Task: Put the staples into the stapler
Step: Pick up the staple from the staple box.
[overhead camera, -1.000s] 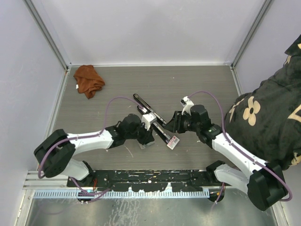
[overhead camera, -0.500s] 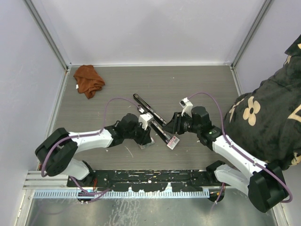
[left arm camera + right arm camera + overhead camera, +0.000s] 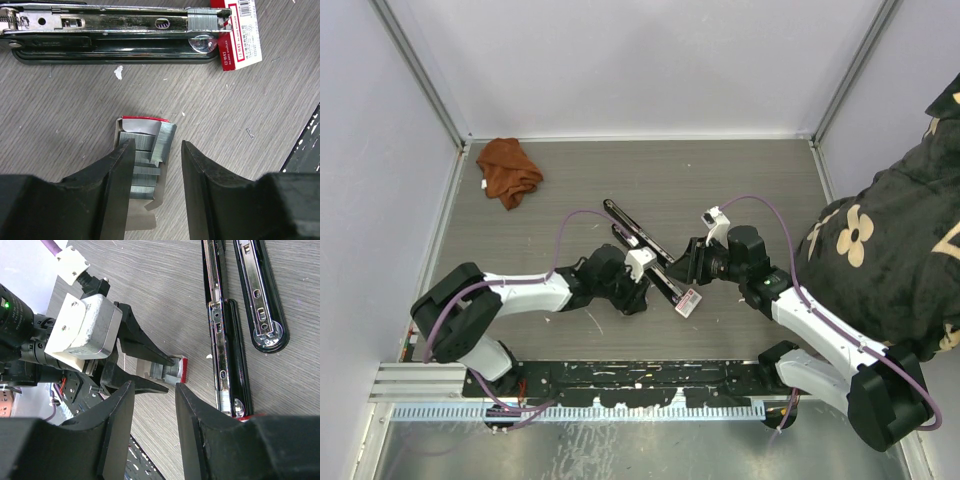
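The black stapler (image 3: pixel 110 30) lies opened flat, its metal channel up, with a silvery strip (image 3: pixel 202 22) sitting at the channel's front end. The staples (image 3: pixel 142 150) are grey strips in a small tray with a red edge, on the table just below it. One strip (image 3: pixel 165 141) leans tilted at the tray's right side. My left gripper (image 3: pixel 156 150) is open and straddles the tray, its left finger (image 3: pixel 117 175) over the strips. My right gripper (image 3: pixel 152 390) is open and holds nothing, hovering beside the stapler (image 3: pixel 225 345) and above the tray (image 3: pixel 167 371).
The red-and-white box (image 3: pixel 687 302) lies at the stapler's near end. The stapler's swung-open top arm (image 3: pixel 260 300) lies beside the channel. An orange cloth (image 3: pixel 508 168) is bunched at the far left. A dark flowered cushion rests at the right edge.
My left gripper's jaws have spread apart over the tray, and the left wrist has shifted slightly toward the near right. The right arm has barely moved.
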`<act>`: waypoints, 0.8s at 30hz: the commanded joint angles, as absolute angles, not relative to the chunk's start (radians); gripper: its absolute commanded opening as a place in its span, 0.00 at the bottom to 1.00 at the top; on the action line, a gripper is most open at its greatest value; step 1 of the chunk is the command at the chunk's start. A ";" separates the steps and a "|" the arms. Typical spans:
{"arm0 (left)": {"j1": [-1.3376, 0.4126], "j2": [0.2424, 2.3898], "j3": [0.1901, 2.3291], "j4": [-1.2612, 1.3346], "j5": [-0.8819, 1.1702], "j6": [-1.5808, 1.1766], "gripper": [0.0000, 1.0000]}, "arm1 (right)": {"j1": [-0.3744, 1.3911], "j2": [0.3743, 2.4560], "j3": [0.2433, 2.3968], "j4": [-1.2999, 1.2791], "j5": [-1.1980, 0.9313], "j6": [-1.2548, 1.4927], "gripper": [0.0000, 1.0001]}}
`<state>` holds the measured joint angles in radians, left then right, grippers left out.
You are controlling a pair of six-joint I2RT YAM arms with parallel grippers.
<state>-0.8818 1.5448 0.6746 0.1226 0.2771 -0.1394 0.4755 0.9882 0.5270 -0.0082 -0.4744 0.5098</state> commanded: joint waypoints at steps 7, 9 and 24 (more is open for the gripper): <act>-0.900 1.572 0.725 0.133 0.240 -0.100 0.36 | 0.473 0.979 0.534 0.046 -0.494 0.518 0.44; -0.903 1.576 0.728 0.135 0.235 -0.100 0.35 | 0.472 0.979 0.534 0.045 -0.494 0.518 0.44; -0.928 1.479 0.672 0.186 0.184 -0.128 0.21 | 0.472 0.940 0.534 0.040 -0.481 0.524 0.44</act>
<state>-0.9237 1.5673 0.6937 0.1242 0.2085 -0.1131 0.4755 0.9810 0.5247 -0.0086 -0.4770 0.5117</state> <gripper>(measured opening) 0.224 0.442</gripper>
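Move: Right between the left hand's open fingers, some 1 cm below and 1 cm to the right, a loose staple strip lies slanted on the staple box. The open stapler's middle is roughly 8 cm ahead and 3 cm right of that hand; the red staple carton lies about 11 cm right and 1 cm back. From the right hand, the strip is some 8 cm left, 3 cm back and 12 cm below. Closing the left fingers to about half their earlier gap, from either side of the slanted staple strip until both tips lie against its long edges. Meanwhile the hand eases barely 1 cm to the right, staying low over the staple box, with the wrist turning only a few degrees. ##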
